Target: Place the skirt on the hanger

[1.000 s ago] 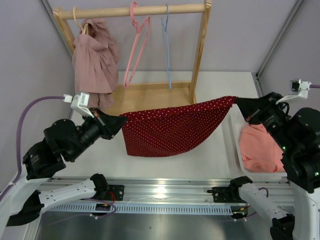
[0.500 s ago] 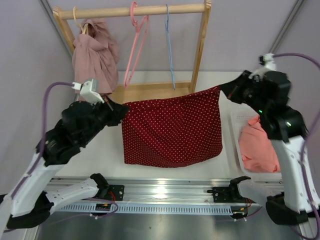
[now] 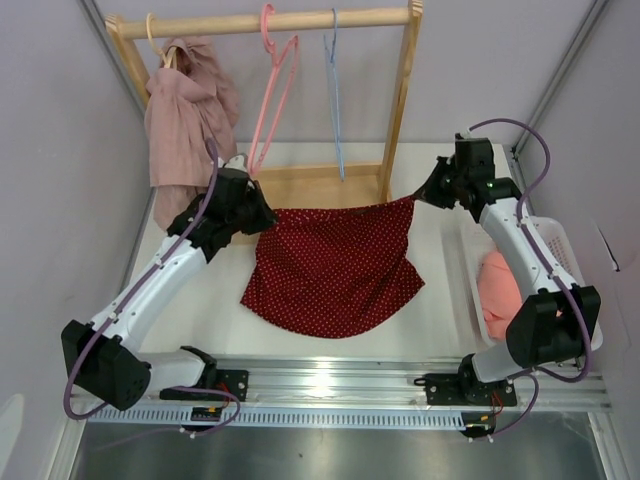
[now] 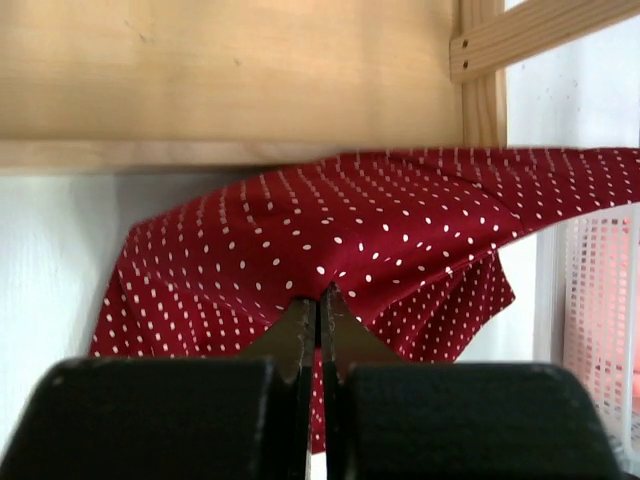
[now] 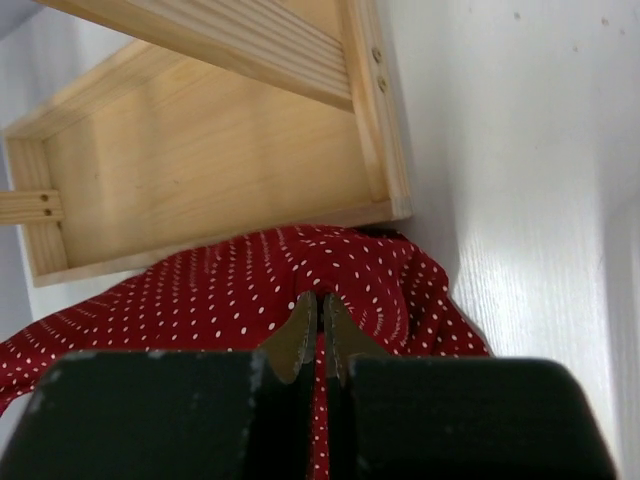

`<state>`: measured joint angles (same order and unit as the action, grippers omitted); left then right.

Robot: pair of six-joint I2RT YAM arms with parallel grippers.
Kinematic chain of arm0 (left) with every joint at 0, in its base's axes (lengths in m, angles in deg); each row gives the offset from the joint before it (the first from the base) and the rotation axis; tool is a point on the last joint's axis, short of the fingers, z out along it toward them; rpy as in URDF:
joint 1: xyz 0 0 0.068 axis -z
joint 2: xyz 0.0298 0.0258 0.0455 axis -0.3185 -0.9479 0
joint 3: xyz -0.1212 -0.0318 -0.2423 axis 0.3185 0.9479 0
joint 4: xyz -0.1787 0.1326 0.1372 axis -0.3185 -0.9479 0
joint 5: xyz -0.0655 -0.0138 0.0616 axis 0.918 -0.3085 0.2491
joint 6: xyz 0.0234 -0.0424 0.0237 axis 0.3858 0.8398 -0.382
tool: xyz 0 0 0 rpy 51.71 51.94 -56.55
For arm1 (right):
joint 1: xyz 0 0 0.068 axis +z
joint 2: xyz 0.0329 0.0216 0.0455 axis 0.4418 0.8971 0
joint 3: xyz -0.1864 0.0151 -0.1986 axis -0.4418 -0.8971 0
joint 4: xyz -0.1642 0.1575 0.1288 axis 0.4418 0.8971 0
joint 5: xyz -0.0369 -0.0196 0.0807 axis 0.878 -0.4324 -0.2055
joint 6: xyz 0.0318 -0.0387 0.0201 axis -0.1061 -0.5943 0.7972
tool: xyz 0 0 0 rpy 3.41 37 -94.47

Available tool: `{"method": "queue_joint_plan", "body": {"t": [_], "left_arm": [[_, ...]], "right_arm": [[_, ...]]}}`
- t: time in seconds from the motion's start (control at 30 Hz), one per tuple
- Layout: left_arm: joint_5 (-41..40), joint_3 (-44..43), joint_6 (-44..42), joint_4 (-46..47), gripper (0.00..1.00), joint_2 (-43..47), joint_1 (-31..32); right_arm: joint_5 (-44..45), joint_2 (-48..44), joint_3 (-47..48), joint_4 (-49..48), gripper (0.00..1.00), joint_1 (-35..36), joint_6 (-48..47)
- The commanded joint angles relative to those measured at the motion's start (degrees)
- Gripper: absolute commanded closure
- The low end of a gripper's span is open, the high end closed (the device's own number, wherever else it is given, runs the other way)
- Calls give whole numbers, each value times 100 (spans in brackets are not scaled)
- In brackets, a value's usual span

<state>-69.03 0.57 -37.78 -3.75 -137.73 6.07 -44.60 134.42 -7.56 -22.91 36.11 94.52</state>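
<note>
The skirt [image 3: 335, 270], dark red with white dots, hangs stretched between my two grippers just in front of the wooden rack's base. My left gripper [image 3: 262, 213] is shut on its left top corner, and my right gripper [image 3: 418, 197] is shut on its right top corner. In the left wrist view the fingertips [image 4: 318, 297] pinch a fold of skirt [image 4: 400, 240]. The right wrist view shows the same pinch [image 5: 319, 300] on the skirt [image 5: 230, 290]. A pink hanger [image 3: 272, 90] and a thin blue hanger [image 3: 334, 95] hang empty on the rack's rail.
The wooden rack [image 3: 400, 100] stands at the back, with a dusty pink garment [image 3: 190, 115] hung at its left end. A white basket [image 3: 560, 250] at the right holds a salmon cloth [image 3: 497, 290]. The rack's base board [image 5: 200, 170] lies right behind the skirt.
Both arms have reached forward and inward toward the rack, carrying the skirt with them. Its top edge is now narrower and slacker, and the hem hangs in a rounded curve.
</note>
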Motion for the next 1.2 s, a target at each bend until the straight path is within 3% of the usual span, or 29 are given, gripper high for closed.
{"method": "queue_joint_plan", "body": {"t": [0.0,0.2,0.57,0.63,0.67,0.7,0.77,0.8,0.9,1.0,1.17], "left_arm": [[59,-69,-228,467,100,159,-275],[312,685,-105,580,100,623,-451],[1684,3481,554,924,100,2346,-487],[1781,3744,563,872,99,2470,-478],[1878,3789,572,828,97,2575,-478],[1922,3833,563,801,81,2646,-469],[1958,3895,528,653,62,2961,-460],[1958,3860,510,591,53,3067,-460],[2159,3642,405,441,39,3340,-460],[2283,3256,10,134,33,3472,-452],[2765,2683,-535,194,35,3745,-452]], "right_arm": [[-114,-204,98,-565,100,-49,7],[-105,-748,-1006,-521,100,-49,305],[298,-2945,-3663,-153,100,399,1386],[387,-3243,-3961,-108,91,636,1545],[500,-3323,-4041,-91,87,724,1702],[571,-3394,-4094,-64,72,916,1774],[834,-3587,-4182,15,53,1093,1931],[897,-3640,-4182,50,49,1190,1950],[1063,-3737,-4077,173,38,1217,1967],[1134,-3729,-3858,226,37,1217,1915],[1275,-3422,-3383,279,37,1226,1704]]}}
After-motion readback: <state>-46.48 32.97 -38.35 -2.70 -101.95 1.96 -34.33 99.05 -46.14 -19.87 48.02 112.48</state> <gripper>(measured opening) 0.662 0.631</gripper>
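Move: Each hand still pinches an end of the red dotted skirt's upper edge. The bare table spot for the skirt is centred about 10 cm right and 2 cm back of the left hand, some 21 cm below. From the right hand, the spot is 13 cm left, 8 cm back and equally low; the rack's base is 18 cm ahead and 22 cm left, near table height, and the basket 25 cm right and 11 cm back, 17 cm below. Still pinching the skirt's upper edge, both hands draw it back from the rack and down towards the table, the left about 14 cm back, the right about 18 cm, each sinking 10 to 12 cm. Near the low point both sets of fingers open and let go; the left hand then climbs some 7 cm while the right barely rises. ##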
